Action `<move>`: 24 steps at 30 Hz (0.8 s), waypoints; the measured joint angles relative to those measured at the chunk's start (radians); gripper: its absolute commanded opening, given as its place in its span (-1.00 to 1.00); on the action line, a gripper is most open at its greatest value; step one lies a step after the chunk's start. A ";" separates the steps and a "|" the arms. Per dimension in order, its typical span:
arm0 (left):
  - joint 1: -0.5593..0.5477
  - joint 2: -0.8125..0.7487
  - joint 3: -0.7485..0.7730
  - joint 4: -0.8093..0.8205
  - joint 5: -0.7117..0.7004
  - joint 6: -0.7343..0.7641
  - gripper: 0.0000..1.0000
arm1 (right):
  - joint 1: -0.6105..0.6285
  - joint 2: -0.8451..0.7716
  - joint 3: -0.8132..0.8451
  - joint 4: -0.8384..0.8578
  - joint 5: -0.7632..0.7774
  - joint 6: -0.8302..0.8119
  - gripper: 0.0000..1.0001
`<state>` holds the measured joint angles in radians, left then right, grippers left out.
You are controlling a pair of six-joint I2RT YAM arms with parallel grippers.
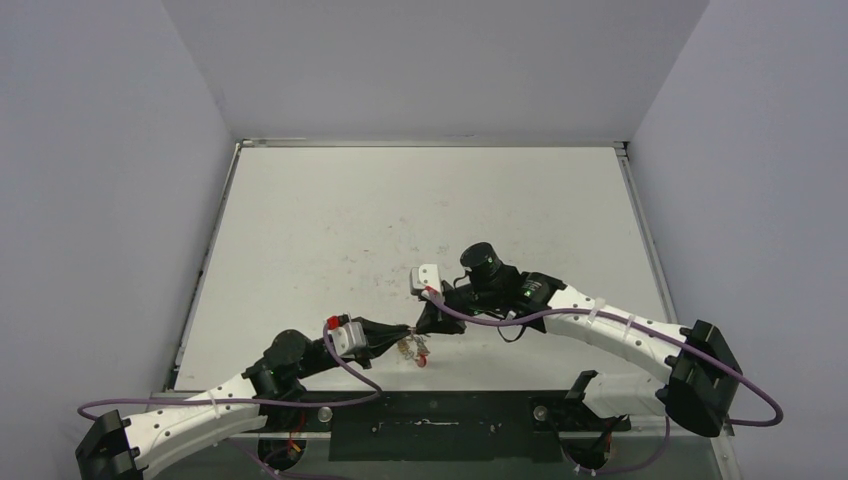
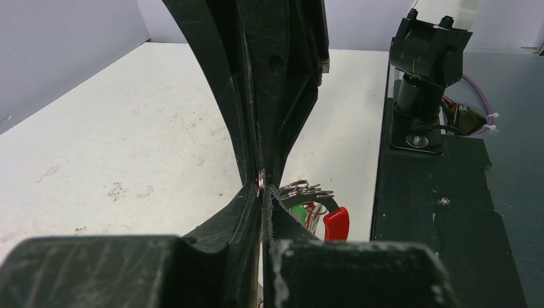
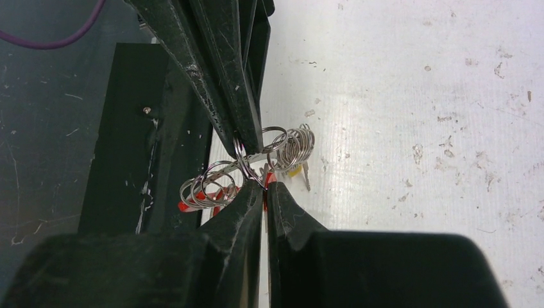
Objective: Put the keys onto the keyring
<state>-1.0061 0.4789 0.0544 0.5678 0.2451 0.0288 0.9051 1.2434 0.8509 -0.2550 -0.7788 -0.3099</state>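
Both grippers meet tip to tip just above the table's near edge. My left gripper (image 1: 404, 336) (image 2: 262, 190) is shut on the keyring (image 3: 221, 168), a thin silvery wire that passes between its fingertips. Several keys (image 1: 415, 351) hang from it by small wire loops (image 3: 292, 145), with red (image 2: 336, 223), green (image 2: 297, 212) and yellow (image 3: 294, 171) tags. My right gripper (image 1: 425, 323) (image 3: 264, 187) is shut, pinching one small loop with a red bit right beside the left fingertips. The exact contact is hidden by the fingers.
The black base plate (image 2: 436, 212) lies near the hanging keys. The white table (image 1: 420, 220) stretches away behind the grippers. Grey walls enclose three sides. A purple cable (image 1: 480, 322) loops off the right wrist.
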 measured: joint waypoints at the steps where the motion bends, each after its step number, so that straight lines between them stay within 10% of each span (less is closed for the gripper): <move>1: 0.000 0.000 0.000 0.000 -0.001 0.000 -1.00 | 0.003 0.000 -0.005 0.006 0.004 0.002 -1.00; 10: 0.000 0.004 0.000 -0.003 -0.002 -0.011 -1.00 | 0.032 0.000 -0.050 0.098 0.058 0.034 -0.97; 19: 0.000 0.000 0.000 -0.002 -0.005 -0.017 -1.00 | 0.033 -0.017 -0.082 0.148 0.080 0.048 -0.15; 24: 0.000 -0.017 0.000 -0.003 -0.005 -0.018 -1.00 | 0.033 -0.080 -0.123 0.149 0.098 0.034 -0.07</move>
<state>-1.0061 0.4622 0.0544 0.5652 0.2401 0.0113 0.9379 1.1637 0.7280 -0.1059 -0.6804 -0.2764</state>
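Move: My left fingertips still hold the keyring loop, roughly 2 cm to the left of my closed right fingers and about 2 cm above them. The red key is right at my right fingertips, about 1 cm below the pads; from my left hand that is some 2 cm right and 3 cm down. The yellow key hangs about 2 cm left of my right hand and 4 cm below, while the red grip is roughly 4 cm back and 6 cm below it. I ease my right hand down and left about 1 cm each, under my left fingertips, with the key end still pinched. Then I open my right fingers to nearly half, let go, and draw back right about 1 cm, the wrist turning only some 5 degrees. My left hand stays put and keeps its pinch on the loop. ##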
